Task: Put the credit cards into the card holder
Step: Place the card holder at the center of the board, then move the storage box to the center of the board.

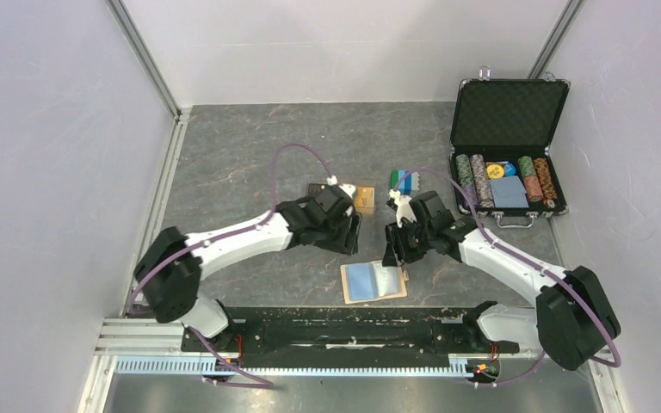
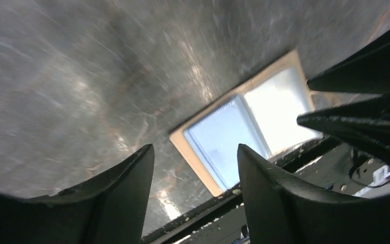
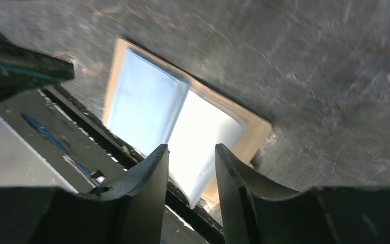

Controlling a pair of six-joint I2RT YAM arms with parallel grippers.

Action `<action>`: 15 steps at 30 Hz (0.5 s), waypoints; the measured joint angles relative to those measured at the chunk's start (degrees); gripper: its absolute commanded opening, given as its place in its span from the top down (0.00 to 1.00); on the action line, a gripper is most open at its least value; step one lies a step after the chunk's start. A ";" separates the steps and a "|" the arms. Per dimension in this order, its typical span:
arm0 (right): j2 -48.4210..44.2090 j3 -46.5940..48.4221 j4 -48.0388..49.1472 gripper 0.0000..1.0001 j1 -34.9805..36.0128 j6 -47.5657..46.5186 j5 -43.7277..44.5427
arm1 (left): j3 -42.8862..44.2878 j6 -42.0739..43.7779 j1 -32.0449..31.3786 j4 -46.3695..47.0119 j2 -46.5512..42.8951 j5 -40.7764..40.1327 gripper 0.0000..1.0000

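The card holder lies open on the grey table near the front edge, its light-blue lining up inside a tan border. My left gripper hovers just behind its left corner and my right gripper just behind its right half. In the left wrist view the left gripper is open and empty, with the card holder beyond it. The right gripper is also open and empty over the card holder. An orange-gold credit card and a dark one lie behind the left arm, partly hidden.
A green-and-blue block stack stands behind the right gripper. An open black chip case with rows of poker chips sits at the back right. The black base rail runs just in front of the card holder. White walls enclose the table.
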 measured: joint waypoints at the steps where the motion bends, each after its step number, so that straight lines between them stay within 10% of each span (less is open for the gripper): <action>1: -0.39 0.90 -0.15 0.53 0.00 0.00 -0.66 | 0.00 0.22 0.85 0.11 -1.77 -0.37 0.22; 5: -1.44 4.42 -0.09 0.46 0.00 0.15 -3.34 | -0.96 0.37 7.82 2.36 -9.07 0.79 0.00; 15: -1.64 5.86 0.22 0.36 -2.21 0.24 -6.29 | -1.97 -0.04 31.15 5.84 -6.95 9.64 0.15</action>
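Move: The black card in its clear stand lies about 17 cm ahead of the left hand, 7 cm to its left and 6 cm below. The near orange card stands beside it, about 16 cm ahead and 1 cm left. The open card holder lies 6 cm back, 8 cm right and 7 cm below. From the right hand the card holder is about 4 cm back, 5 cm left and 4 cm below; the black card is some 19 cm ahead and 20 cm left. Already clear of the open card holder, the left hand swings forward and left towards the black card, about 13 cm out and 12 cm across. It climbs some 7 cm before starting to sink over the last stretch, while turning about 25 degrees counter-clockwise and spreading its fingers nearly fully. The right hand rises 5 cm off the holder, easing slightly forward and left and opening further, touching nothing. ##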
